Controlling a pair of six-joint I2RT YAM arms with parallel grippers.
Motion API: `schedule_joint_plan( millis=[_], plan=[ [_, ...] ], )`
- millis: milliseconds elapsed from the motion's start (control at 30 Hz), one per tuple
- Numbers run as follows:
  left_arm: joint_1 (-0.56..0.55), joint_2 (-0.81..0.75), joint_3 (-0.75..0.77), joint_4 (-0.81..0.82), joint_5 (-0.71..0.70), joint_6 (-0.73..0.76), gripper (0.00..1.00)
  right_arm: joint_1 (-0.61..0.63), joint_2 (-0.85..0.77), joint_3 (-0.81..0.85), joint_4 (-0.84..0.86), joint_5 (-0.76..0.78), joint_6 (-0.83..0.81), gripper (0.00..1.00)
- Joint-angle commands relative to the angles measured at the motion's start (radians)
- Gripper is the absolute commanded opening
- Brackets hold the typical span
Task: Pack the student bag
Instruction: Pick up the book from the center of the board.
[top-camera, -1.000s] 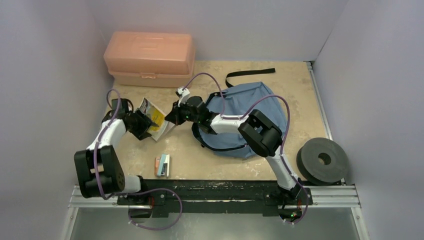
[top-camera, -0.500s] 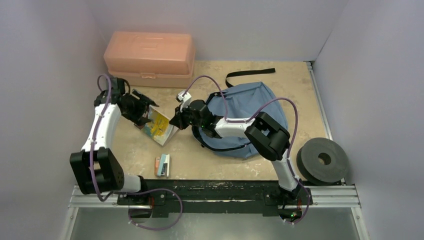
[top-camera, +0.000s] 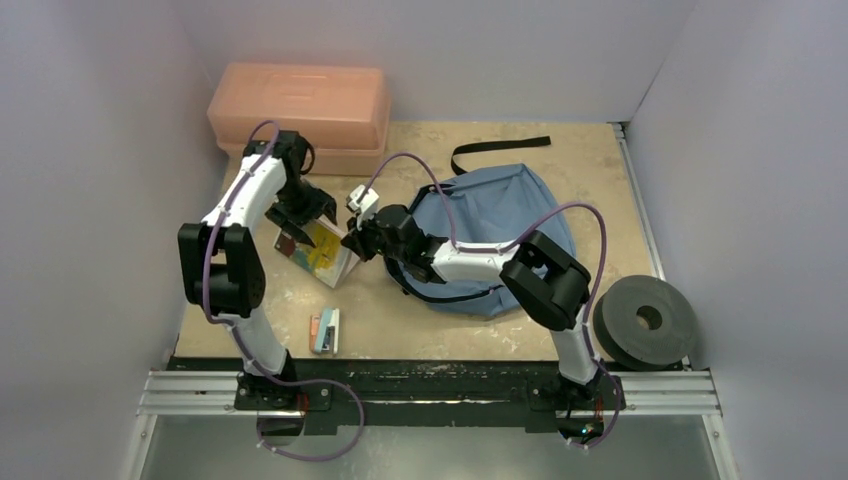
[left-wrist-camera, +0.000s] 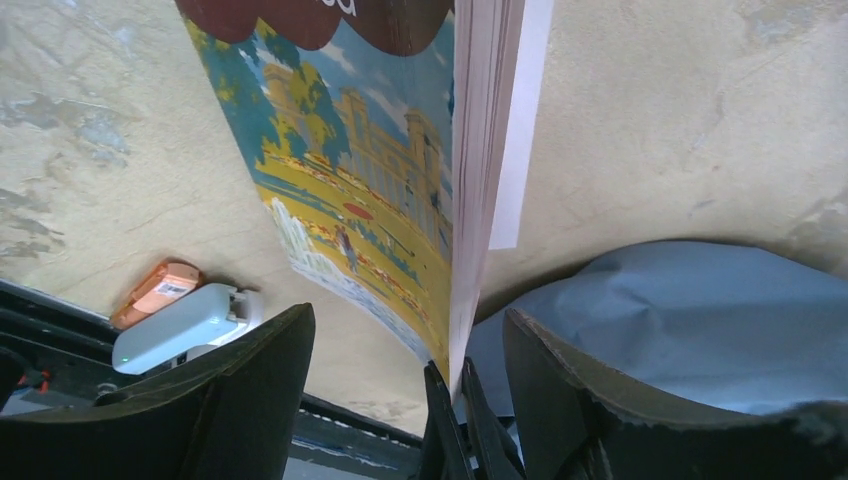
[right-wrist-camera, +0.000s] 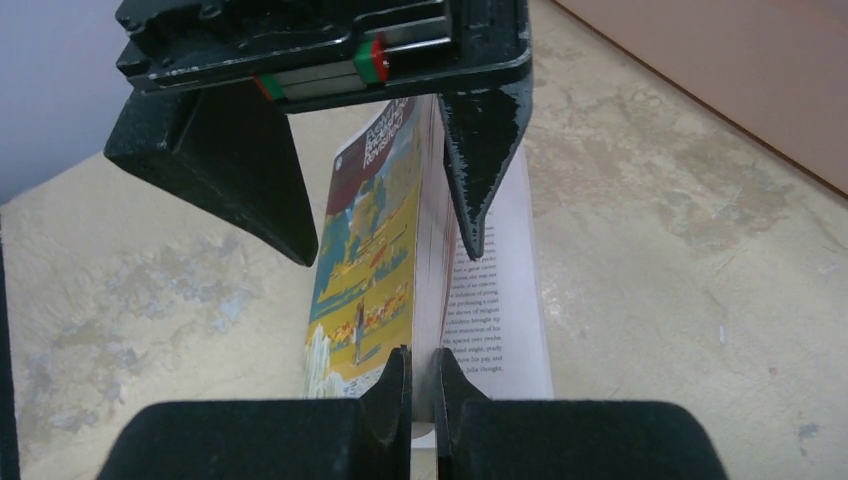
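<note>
A paperback book (top-camera: 322, 252) with a yellow and blue picture cover stands on edge on the table, left of the dusty-blue student bag (top-camera: 510, 215). My right gripper (right-wrist-camera: 422, 365) is shut on the cover and page block at the book's near end (right-wrist-camera: 370, 250), while one of the book's own printed pages shows beside it. My left gripper (top-camera: 303, 222) is open and straddles the book's far end, one finger on each side. In the left wrist view the book (left-wrist-camera: 370, 180) runs between my wide fingers (left-wrist-camera: 250, 390), with the bag (left-wrist-camera: 700, 320) to the right.
A salmon-pink plastic box (top-camera: 300, 115) stands at the back left. A small pale-blue and orange item (top-camera: 325, 330) lies near the front edge. A black strap (top-camera: 500, 148) trails behind the bag. A dark round disc (top-camera: 645, 320) sits at the right.
My left arm swung from the book's left side round to its far end, and its jaws opened wider. The right gripper kept its hold and shifted slightly right.
</note>
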Motion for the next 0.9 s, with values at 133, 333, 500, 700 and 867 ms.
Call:
schedule_joint_plan(
  millis=[133,333,500,700,867],
  plan=[
    [-0.09,0.073,0.108,-0.145,-0.256,-0.026,0.65,0.043,-0.086,-0.013,0.042,0.149,-0.147,0.0],
    [-0.099,0.073,0.101,-0.137,-0.311,0.008,0.55,0.085,-0.122,-0.05,0.083,0.237,-0.228,0.0],
    [-0.099,0.026,0.061,-0.101,-0.349,0.028,0.26,0.11,-0.13,-0.05,0.086,0.265,-0.245,0.0],
    [-0.098,-0.063,0.003,-0.056,-0.387,0.075,0.0,0.124,-0.165,-0.035,0.038,0.26,-0.201,0.19],
    [-0.089,-0.182,-0.086,0.024,-0.364,0.166,0.0,0.117,-0.236,0.0,-0.095,0.21,-0.063,0.44]
  ],
)
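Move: The book leans on its edge with its middle some 3 cm back, 1 cm right and 5 cm below the open left hand, whose fingers hang astride its raised page edge. From the right hand, still pinching the near end, the book's middle lies about 3 cm ahead, 8 cm left and 4 cm lower. From the left hand, the stapler is roughly 22 cm back, 4 cm right and 10 cm down, and the pink box about 24 cm ahead and 2 cm left. Tilting about 20 degrees so its fingers swing leftward, the left hand dips about a centimetre, edges left and slightly back, and closes on the book's raised page edge. The right hand, clamped on the near end at first, draws back about 4 cm and rises some 3 cm, its fingertips tipping up, then opens and lets go of the book. ##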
